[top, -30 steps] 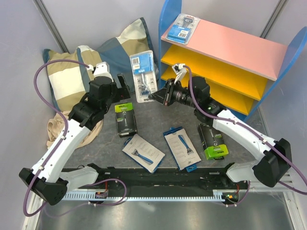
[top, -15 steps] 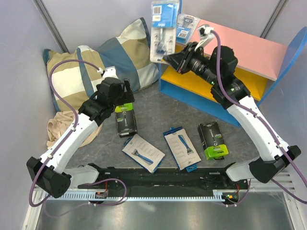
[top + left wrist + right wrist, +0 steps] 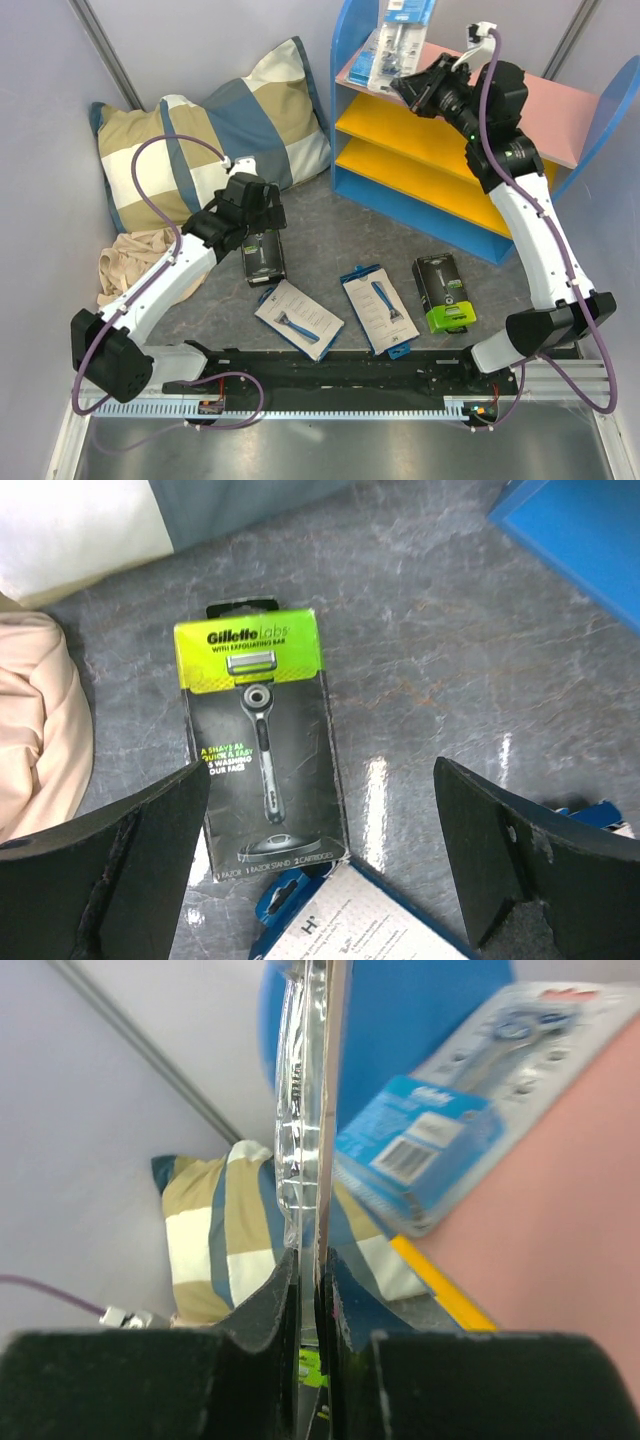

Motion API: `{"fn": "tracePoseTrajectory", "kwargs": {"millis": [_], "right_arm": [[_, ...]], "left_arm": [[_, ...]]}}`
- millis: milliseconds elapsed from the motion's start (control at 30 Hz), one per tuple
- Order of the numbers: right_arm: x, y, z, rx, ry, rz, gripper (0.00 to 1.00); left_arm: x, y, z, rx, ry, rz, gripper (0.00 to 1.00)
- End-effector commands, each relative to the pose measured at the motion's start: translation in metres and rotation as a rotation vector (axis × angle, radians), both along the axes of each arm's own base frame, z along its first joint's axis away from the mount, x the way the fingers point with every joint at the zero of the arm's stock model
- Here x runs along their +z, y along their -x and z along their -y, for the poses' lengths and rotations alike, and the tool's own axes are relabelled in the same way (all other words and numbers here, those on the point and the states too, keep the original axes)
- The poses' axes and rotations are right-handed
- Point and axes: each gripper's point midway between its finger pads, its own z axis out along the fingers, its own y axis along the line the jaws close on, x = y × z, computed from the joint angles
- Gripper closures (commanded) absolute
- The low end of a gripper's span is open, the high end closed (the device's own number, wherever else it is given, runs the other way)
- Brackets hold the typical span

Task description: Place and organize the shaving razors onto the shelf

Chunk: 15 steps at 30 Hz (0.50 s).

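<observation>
My right gripper (image 3: 408, 84) is shut on the lower edge of a clear blister pack (image 3: 400, 30) and holds it upright over the left end of the shelf's pink top board (image 3: 520, 100). The right wrist view shows this pack (image 3: 305, 1110) edge-on between the pads of the right gripper (image 3: 318, 1290). A second blister pack (image 3: 378, 60) (image 3: 450, 1130) lies flat on that board. My left gripper (image 3: 262, 218) (image 3: 320, 860) hangs open above a black-and-lime box (image 3: 262, 252) (image 3: 260, 750). Two white boxes (image 3: 298, 318) (image 3: 378, 308) and another black-and-lime box (image 3: 443, 292) lie on the table.
A striped pillow (image 3: 220, 140) leans at the back left, with a beige cloth (image 3: 130, 270) in front of it. The shelf's blue side panels (image 3: 352, 40) rise at each end. One white box (image 3: 370, 920) touches the black box's near end.
The right arm has lifted the blister pack further up, to the shelf's top board. The left arm has moved down over the black-and-lime box.
</observation>
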Motion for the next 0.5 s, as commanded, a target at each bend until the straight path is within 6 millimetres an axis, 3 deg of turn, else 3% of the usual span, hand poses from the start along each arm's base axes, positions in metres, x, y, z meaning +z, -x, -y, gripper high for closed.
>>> {"fn": "tracePoseTrajectory", "kwargs": {"millis": [0,167,467], "right_arm": [[0.031,-0.009,0.036,-0.059,-0.069,0.048,0.92],[0.024,-0.019,0.057,-0.061,-0.107,0.018,0.92],[0.000,-0.028,0.067,-0.045,-0.132,-0.039,0.91]], "left_arm": [[-0.006,-0.006,0.005,0.002,0.031,0.014,0.00],[-0.019,-0.006,0.008,-0.005,0.033,-0.014,0.00],[-0.031,-0.006,0.011,-0.011,0.027,-0.043,0.00]]}}
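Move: From the right hand, which grips a razor blister pack, the bare spot on the pink top shelf lies about 10 cm ahead, 7 cm right and 8 cm below; the shelved razor pack is 11 cm ahead, 2 cm left, equally low. From the wide-open left hand, the black-green razor box lies about 15 cm below, 6 cm back and 4 cm left; the nearest white card pack lies 21 cm back, 5 cm right, equally low. The right hand keeps its pinch on the blister pack and carries it about 7 cm to the right and some 3 cm forward over the pink shelf, away from beside the shelved pack and towards the bare stretch next to it, easing almost to a stop while the hand rolls slightly left side up. The left hand meanwhile sinks about 3.5 cm towards the black-green box, slowing as it goes, fingers still wide open and touching nothing. ##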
